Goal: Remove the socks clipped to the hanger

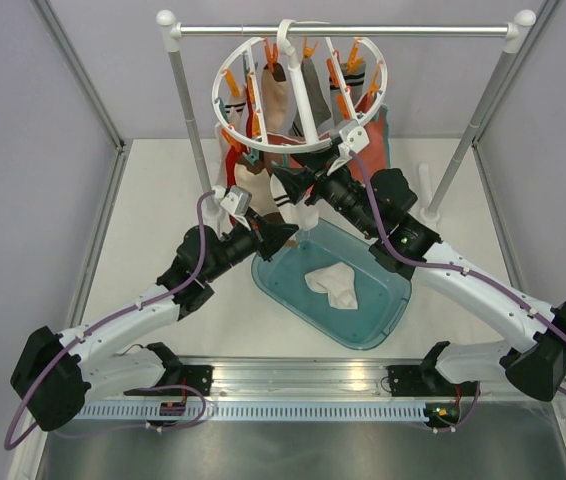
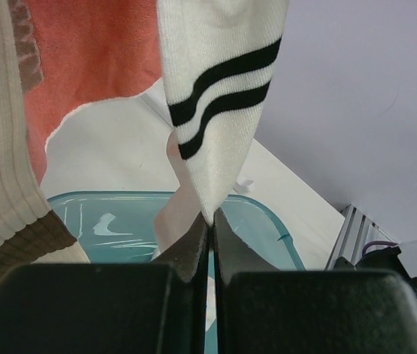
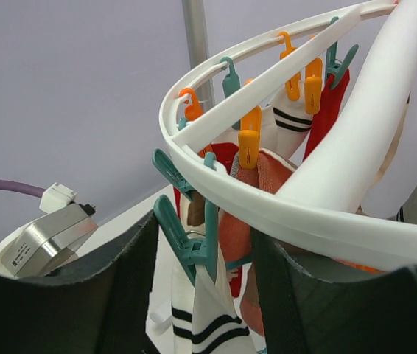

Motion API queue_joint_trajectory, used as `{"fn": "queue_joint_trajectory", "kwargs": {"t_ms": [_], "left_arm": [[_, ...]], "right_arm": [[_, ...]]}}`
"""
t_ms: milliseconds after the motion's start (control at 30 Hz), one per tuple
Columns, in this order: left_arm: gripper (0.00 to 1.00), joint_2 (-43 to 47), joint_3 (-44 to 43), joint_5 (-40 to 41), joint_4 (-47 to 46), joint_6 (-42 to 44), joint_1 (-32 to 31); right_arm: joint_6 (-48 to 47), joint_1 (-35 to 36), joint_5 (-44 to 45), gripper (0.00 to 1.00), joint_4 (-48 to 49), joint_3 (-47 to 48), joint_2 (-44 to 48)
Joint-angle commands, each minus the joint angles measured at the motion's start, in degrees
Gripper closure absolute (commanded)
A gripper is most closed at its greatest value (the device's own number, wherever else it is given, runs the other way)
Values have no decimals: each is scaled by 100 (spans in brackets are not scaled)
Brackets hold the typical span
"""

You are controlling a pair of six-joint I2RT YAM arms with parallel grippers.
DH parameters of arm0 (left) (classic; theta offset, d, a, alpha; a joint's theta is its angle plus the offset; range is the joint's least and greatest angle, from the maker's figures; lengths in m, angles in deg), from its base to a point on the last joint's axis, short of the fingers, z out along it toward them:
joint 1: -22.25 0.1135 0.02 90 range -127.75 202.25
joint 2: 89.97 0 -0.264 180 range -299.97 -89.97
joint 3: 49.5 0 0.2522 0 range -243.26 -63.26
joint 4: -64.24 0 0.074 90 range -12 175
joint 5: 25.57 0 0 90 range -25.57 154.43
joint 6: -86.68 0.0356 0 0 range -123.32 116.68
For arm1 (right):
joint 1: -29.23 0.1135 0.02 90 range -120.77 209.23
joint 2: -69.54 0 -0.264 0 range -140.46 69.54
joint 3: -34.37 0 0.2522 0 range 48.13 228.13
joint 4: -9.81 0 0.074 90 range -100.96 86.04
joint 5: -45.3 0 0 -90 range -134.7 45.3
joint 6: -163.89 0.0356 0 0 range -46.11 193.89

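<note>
The white ring hanger (image 1: 298, 90) hangs by its hook from the rail, with several socks clipped under it by orange and teal clips. My left gripper (image 2: 210, 217) is shut on the bottom tip of a white sock with black stripes (image 2: 223, 88), which hangs straight down into it. In the top view that gripper (image 1: 294, 232) sits below the ring. My right gripper (image 3: 205, 243) is open, with a teal clip (image 3: 194, 243) between its fingers. This clip hangs from the hanger ring (image 3: 267, 210) and grips the top of the striped sock (image 3: 208, 324).
A teal tub (image 1: 383, 300) on the table under the hanger holds one white sock (image 1: 333, 285). The metal rail stand (image 1: 343, 30) with white posts carries the hanger. A coral cloth (image 2: 98, 59) and a ribbed beige sock with a brown cuff (image 2: 2, 184) hang beside the left gripper.
</note>
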Motion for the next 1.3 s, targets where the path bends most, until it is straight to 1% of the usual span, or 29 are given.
{"fn": "queue_joint_trajectory", "kwargs": {"t_ms": [0,100,133,200,233,333,433,600,800,833,867,933,967,1033,1067,1100,1133,1200,1267], "left_arm": [[98,35,-183,28,18,273,-57],[98,8,-192,37,18,273,-74],[98,8,-201,46,18,273,-83],[98,-9,-201,55,27,273,-83],[98,-1,-209,64,27,282,-92],[98,-1,-210,81,53,291,-100],[98,-53,-192,90,53,256,-118],[98,-255,-192,134,36,177,-179],[98,-668,-139,301,-140,159,-496],[94,-729,-174,310,-140,159,-574],[84,-852,-183,318,-166,159,-610],[72,-923,-201,345,-184,177,-715],[56,-941,-201,371,-184,185,-733],[45,-923,-175,459,-184,203,-768],[24,-888,-166,485,-166,212,-777],[14,-749,-157,555,-71,220,-777],[12,-652,-157,582,0,229,-777],[14,-415,-131,678,123,282,-786],[16,15,-43,845,342,291,-786]], "right_arm": [[139,17,-201,44,565,163,-14],[209,17,-245,50,609,137,-31],[244,17,-236,57,618,119,-31],[262,17,-201,62,653,93,-31],[262,17,-201,68,654,67,-14],[253,17,-113,77,645,23,48],[235,17,-78,83,610,-21,127],[130,17,115,87,513,-135,311],[16,17,274,89,373,-188,417],[-2,26,291,89,355,-180,435],[-2,17,317,89,337,-197,435],[-28,17,335,89,311,-206,452],[-28,17,353,89,302,-206,452],[-37,17,362,89,267,-206,470],[-54,17,370,89,249,-206,470],[-55,8,379,89,241,-197,470],[-72,17,388,89,223,-189,470],[-81,8,414,89,170,-171,470],[-107,8,414,89,161,-162,470]]}}
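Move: The left gripper already pinches the hanging striped sock near its lower end; the middle of the bin is about 3 cm back, 7 cm right and 26 cm below it. The brown-and-cream sock hangs some 5 cm ahead, 3 cm left and 3 cm up. From the right hand the striped sock's teal clip is about 1 cm ahead, 1 cm left and 1 cm down, between the open fingers; the next teal clip is roughly 3 cm ahead, 5 cm left, level. Close the right fingers on the teal clip's handles while rising about 1.5 cm, then keep that squeeze and ease 2 cm right. Bring the left gripper, still pinching the striped sock, down some 7 cm and 4 cm right, drawing back slightly; open it wide over the bin as the descent ends, then start rising. ##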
